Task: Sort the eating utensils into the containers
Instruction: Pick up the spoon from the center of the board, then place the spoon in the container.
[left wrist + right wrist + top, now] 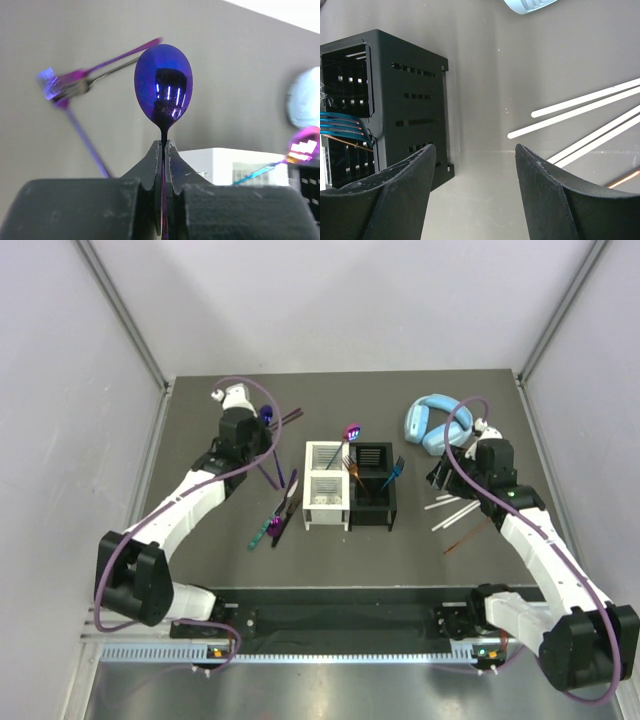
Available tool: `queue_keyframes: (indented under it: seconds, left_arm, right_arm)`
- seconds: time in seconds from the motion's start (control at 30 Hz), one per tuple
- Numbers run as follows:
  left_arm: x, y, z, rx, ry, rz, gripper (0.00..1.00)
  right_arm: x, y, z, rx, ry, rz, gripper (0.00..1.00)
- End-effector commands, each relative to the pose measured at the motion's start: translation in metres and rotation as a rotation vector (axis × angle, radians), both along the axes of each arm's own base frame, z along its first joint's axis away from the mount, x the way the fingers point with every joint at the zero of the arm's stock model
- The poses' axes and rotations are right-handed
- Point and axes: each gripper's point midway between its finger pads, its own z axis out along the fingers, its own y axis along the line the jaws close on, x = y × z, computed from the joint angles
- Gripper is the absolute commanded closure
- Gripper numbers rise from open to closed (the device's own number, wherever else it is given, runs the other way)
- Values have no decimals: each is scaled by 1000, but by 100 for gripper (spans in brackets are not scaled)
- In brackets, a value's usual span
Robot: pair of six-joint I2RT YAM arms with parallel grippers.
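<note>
My left gripper (261,433) is shut on the neck of an iridescent purple-blue spoon (163,82), held upright above the mat at the back left, left of the white caddy (326,498). The white caddy holds a purple spoon; next to it, the black caddy (373,502) holds a brown fork (351,466) and a blue fork (396,469). A green-handled knife (262,531) and purple cutlery (285,502) lie left of the white caddy. My right gripper (475,146) hangs open over bare mat, right of the black caddy (410,95), with white sticks (580,106) and a brown stick (625,177) to its right.
Light-blue headphones (433,421) lie at the back right, just behind my right gripper. A dark thin stick (291,417) lies behind the left gripper. Grey walls close in the mat on three sides.
</note>
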Motion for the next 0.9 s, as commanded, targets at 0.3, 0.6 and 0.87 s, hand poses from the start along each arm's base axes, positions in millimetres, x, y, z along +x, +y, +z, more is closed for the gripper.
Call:
queue_keyframes:
  seconds: [0.3, 0.6, 0.87]
  left_arm:
    - [33, -108, 110, 104, -404, -272, 100]
    - [39, -145, 97, 129, -430, -320, 100]
    - [34, -163, 69, 158, -423, -330, 100]
  right_arm:
    - [5, -3, 9, 5, -38, -8, 35]
    - [6, -3, 11, -3, -36, -6, 35]
    - [5, -5, 8, -7, -28, -10, 35]
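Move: The left hand already holds the spoon just below its bowl, off the table. The white container's rear compartment lies some 14 cm to its right, 4 cm back and 13 cm below. The pink spoon's bowl, sticking up from that container, is about 19 cm right and 3 cm ahead, slightly lower; the black container sits about 24 cm right and 8 cm back. From the idle right hand the rear compartment is roughly 25 cm left, 8 cm ahead and 8 cm lower. Keeping the spoon pinched below the bowl, the left hand swings it some 16 cm to the right across to the white container, its handle trailing back over the rear compartment. The hand climbs about 7 cm, then sinks 3 cm as the swing slows, while the wrist tips up nearly 20 degrees and turns clockwise about as much. ##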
